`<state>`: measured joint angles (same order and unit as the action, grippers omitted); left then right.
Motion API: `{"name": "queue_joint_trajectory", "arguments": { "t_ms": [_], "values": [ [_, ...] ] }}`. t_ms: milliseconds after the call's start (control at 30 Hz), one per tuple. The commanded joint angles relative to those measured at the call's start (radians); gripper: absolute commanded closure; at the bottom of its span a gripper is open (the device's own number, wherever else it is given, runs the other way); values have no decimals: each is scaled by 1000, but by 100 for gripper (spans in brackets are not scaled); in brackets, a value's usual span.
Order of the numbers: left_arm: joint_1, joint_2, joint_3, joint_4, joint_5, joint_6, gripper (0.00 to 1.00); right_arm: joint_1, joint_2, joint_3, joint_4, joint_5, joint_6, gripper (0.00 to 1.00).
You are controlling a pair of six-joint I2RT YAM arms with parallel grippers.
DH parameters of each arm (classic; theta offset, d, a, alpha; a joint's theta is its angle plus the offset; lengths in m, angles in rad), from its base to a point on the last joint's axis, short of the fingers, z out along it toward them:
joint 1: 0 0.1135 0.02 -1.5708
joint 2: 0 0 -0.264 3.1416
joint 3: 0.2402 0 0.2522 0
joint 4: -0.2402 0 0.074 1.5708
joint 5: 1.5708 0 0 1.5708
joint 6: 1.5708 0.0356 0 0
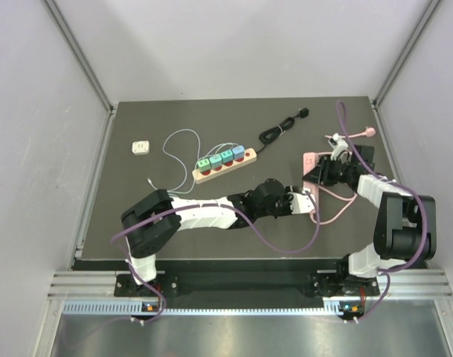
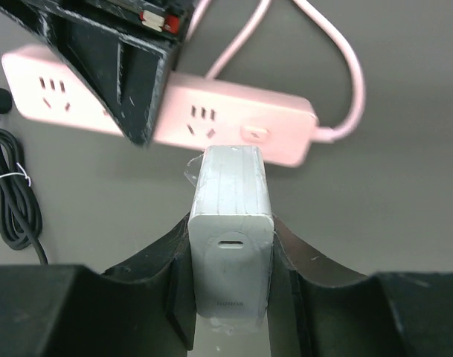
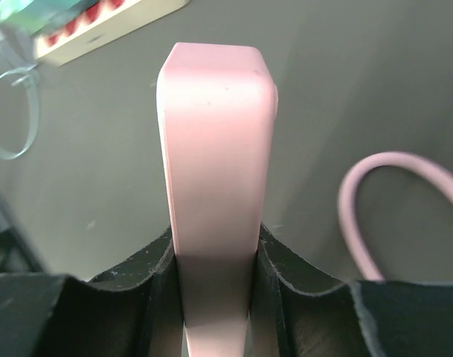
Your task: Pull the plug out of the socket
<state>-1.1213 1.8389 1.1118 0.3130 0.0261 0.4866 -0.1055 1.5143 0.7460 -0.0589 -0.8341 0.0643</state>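
My left gripper (image 1: 306,201) is shut on a white charger plug (image 2: 230,216); in the left wrist view the fingers clamp its two sides (image 2: 231,256). The plug's far end lies at the near edge of the pink power strip (image 2: 286,123), beside its switch. Its prongs are hidden. The socket (image 2: 204,123) next to it shows empty. My right gripper (image 1: 329,167) is shut on the end of the pink power strip (image 3: 215,149), fingers on both sides (image 3: 215,256). The strip (image 1: 309,158) lies at the table's right.
A beige power strip (image 1: 223,164) with green and blue plugs lies mid-table, with a thin white cable (image 1: 178,145). A white adapter (image 1: 141,147) lies far left. A black cable (image 1: 282,128) lies behind. The pink cord (image 1: 334,212) loops near the right arm.
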Motion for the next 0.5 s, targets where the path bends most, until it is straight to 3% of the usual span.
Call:
{"name": "queue_joint_trajectory", "arguments": {
  "t_ms": [0, 233, 467],
  "values": [
    [-5, -44, 103, -83, -4, -22, 100, -16, -23, 7, 113, 89, -24, 100],
    [12, -101, 50, -98, -46, -31, 100, -16, 9, 23, 103, 6, -29, 100],
    [194, -259, -78, -29, 58, -268, 100, -14, 109, 58, 65, -115, -49, 98]
  ]
}}
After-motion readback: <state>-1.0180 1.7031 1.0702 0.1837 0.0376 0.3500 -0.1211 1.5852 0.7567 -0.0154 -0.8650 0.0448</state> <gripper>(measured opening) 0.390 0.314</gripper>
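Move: The white plug is already out of the pink socket and gripped in the left hand; the socket's middle lies about 5 cm ahead and 5 cm right of that hand, some 3 cm lower. The colored-plug strip sits roughly 11 cm ahead and 21 cm left of the left hand, and the loose white block about 17 ahead and 47 left, both some 9 cm below. The right hand still grips the socket, whose middle is about 3 cm back and 1 cm left of it. The white plug, still pinched by the left fingers, first rises about 1 cm, then is swept away from the pink socket, some 5 cm left and a little forward and up, quickening while the hand turns about 10 degrees counter-clockwise and tips slightly. The right hand keeps its grip on the socket, shifts about 1 cm forward and right, then eases back left and sinks about 1 cm. ##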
